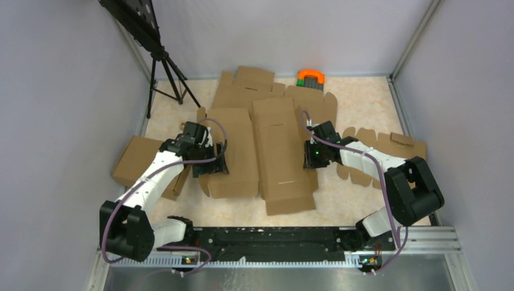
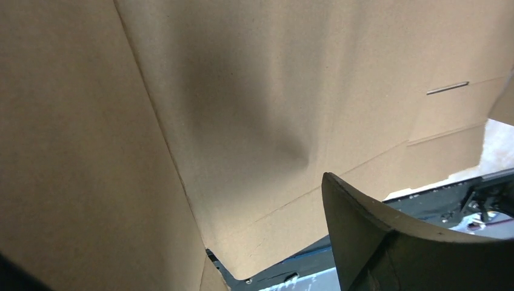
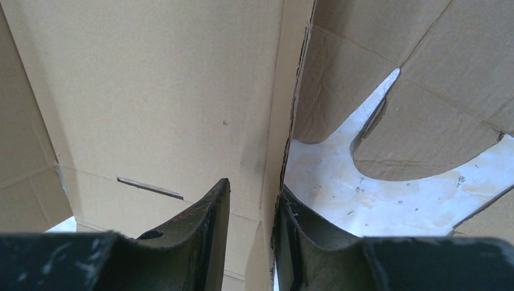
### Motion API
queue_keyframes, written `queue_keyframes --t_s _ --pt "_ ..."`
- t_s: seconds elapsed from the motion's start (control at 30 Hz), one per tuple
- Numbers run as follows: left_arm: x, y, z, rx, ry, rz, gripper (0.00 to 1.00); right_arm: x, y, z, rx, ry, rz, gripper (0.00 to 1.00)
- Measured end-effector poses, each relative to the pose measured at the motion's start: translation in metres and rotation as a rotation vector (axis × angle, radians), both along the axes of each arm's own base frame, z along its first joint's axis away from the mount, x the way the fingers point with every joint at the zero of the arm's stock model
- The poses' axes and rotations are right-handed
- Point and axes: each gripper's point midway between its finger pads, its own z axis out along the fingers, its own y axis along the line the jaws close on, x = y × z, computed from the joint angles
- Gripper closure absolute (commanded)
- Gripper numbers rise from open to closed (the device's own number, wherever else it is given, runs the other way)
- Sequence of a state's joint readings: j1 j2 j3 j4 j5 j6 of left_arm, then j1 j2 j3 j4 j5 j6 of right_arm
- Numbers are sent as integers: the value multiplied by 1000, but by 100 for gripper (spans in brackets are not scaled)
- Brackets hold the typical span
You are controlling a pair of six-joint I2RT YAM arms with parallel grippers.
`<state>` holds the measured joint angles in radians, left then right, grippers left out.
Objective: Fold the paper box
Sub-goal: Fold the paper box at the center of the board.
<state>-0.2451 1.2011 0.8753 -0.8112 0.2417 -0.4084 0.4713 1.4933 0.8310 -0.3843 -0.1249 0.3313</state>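
The paper box [image 1: 276, 145] lies in the middle of the table as a big brown creased sheet with two long panels side by side. My left gripper [image 1: 212, 167] is at the left panel's left edge. In the left wrist view only one dark finger [image 2: 376, 236] shows, at the right, with cardboard [image 2: 242, 109] filling the view ahead; the jaws stand wide apart and hold nothing. My right gripper [image 1: 310, 154] is at the box's right edge. Its jaws [image 3: 251, 206] are partly open around a raised side flap [image 3: 273, 151] of the box.
More flat cardboard sheets [image 1: 248, 85] lie at the back, beside an orange and green object [image 1: 310, 77]. A plain cardboard slab [image 1: 134, 159] lies under the left arm. Cut cardboard pieces [image 1: 388, 145] lie at the right. A tripod [image 1: 166, 66] stands back left.
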Motion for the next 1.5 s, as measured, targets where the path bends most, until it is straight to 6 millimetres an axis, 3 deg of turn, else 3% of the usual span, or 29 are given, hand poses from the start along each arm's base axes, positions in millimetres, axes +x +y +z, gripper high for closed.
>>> queue_keyframes --t_s 0.23,0.5,0.7,0.77,0.8,1.0,1.2,1.37,1.5 --pt "1 1 -10 58 28 -23 23 -3 -1 -1 -14 6 16 70" --pt "-5 -11 -30 104 97 -88 21 -9 -10 4 -51 -4 3 70" --pt "-5 -12 -31 134 106 -98 16 -25 -22 5 -67 -8 -8 69" --pt "0 -5 -27 190 89 -73 2 -30 -25 4 -81 2 -17 70" --pt "4 0 -23 216 71 -59 1 -30 -26 3 -86 3 -23 70" --pt "23 19 4 322 -36 11 1 -33 -28 -4 -119 21 -23 70" --pt "30 43 20 467 -69 55 1 -32 -30 -5 -136 16 -26 70" --pt "30 49 40 408 -128 94 2 -32 -29 -5 -130 15 -23 70" --pt "29 48 37 390 -110 86 7 -33 -24 -5 -124 12 -6 70"
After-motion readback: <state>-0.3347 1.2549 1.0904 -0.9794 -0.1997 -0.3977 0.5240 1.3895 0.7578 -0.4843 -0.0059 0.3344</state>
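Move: The left hand hovers with its fingers astride the paper box's raised left side panel, whose middle is about 4 cm ahead and 2 cm to the left, roughly level. The raised big left panel centres some 6 cm ahead, 6 cm right and a little lower; the closed carton lies about 17 cm left and 2 cm ahead. The right hand already holds the right side panel's edge; the middle panel centres about 7 cm to its left, 3 cm ahead, slightly below. The left hand first sinks about 3 cm with the raised left panels, then swings up, left and forward, ending some 5 cm left of its start, opening wide and rolling about 20 degrees so its fingers point more nearly straight down as it comes clear of the side panel. Meanwhile the right hand keeps its pinch on the right side panel's edge and draws it about 3 cm back and 3 cm right. ##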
